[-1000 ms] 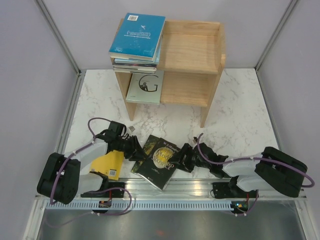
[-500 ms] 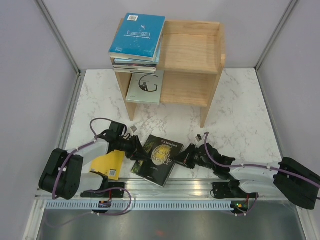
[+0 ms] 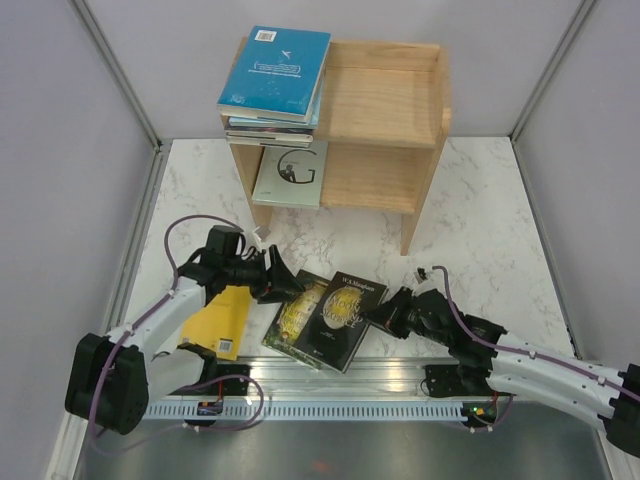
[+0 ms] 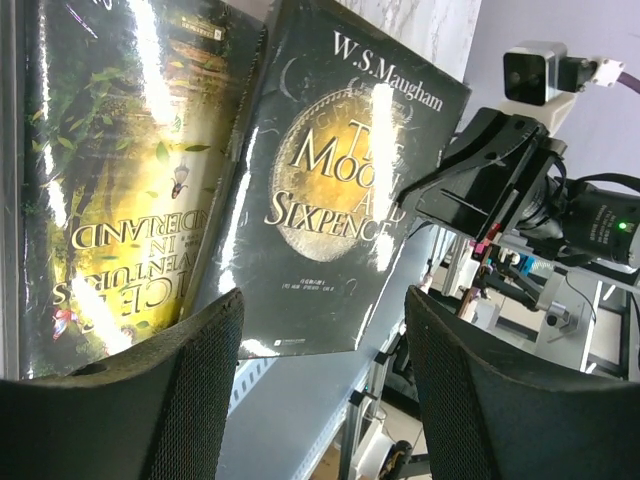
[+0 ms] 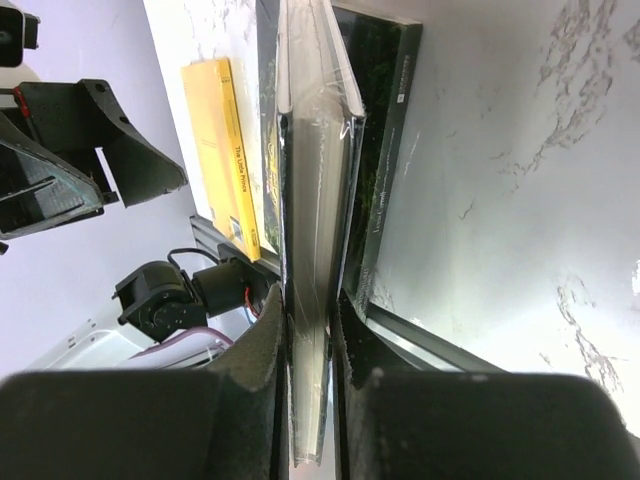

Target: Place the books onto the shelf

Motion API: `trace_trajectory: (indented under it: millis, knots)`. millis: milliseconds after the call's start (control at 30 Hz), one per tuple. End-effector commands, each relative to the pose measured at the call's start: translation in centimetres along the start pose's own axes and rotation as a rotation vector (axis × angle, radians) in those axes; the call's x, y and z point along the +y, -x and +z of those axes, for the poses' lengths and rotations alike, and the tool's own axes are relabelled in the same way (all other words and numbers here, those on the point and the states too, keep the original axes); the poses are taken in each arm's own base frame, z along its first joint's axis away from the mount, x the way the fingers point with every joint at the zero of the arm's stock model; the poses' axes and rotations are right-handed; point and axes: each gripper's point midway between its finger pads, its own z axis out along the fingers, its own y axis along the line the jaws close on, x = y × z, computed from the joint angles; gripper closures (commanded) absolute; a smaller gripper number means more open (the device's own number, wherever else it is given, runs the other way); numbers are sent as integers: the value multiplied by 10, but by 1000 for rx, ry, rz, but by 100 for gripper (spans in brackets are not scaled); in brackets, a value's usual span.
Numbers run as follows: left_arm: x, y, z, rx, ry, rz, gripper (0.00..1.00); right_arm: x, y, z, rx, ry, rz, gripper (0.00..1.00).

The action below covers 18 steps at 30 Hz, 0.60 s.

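The wooden shelf stands at the back, with a stack of books on its top tier and a pale grey-green book on the lower tier. Near the front edge lie a yellow book and a green illustrated book. A black book with a gold title overlaps the green one. My right gripper is shut on the black book's edge; its right side looks slightly raised. My left gripper hangs open just left of the black cover, holding nothing.
The metal rail runs along the table's front edge just below the books. Grey booth walls close in both sides. The shelf's right half holds nothing on either tier.
My left gripper has opened and drawn back up from the books. My right gripper has closed on the black book and pulled it right, uncovering more of the green book.
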Motion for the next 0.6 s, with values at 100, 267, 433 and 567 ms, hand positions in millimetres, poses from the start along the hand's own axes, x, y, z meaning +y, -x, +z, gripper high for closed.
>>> trace_trajectory:
  millis: [100,267,433,567]
  knots:
    - [-14,2,-7,-17,-45,43,31,74,19,-22,-68,153,-46,100]
    - [-16,3,-7,-33,-73,47,31,107,20,-32,-56,220,-75,100]
    - [-48,5,-12,-37,-237,101,31,126,16,-34,-27,268,-88,100]
    - [-57,-6,-19,-10,-293,111,28,135,13,-32,-8,286,-100,100]
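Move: The right gripper already holds The Moon and Sixpence book by its right edge; the book's middle is about 6 cm left of the hand and 2 cm lower. Its likely place, on the white G book on the lower shelf, is some 28 cm ahead, 16 cm left and 8 cm up. The Alice book lies 2 cm ahead, 13 cm left and 6 cm below. From the left hand, that shelf place is roughly 24 cm ahead, 1 cm left and 5 cm up. Keep the right gripper's pinch on the Moon and Sixpence book and lift it about 6 cm, almost straight up off the Alice book, easing slightly left near the end, with the hand's tilt barely changing. Raise the open left gripper some 3 cm alongside and tip its fingers up roughly 10 degrees, drifting a little to the right late on. ##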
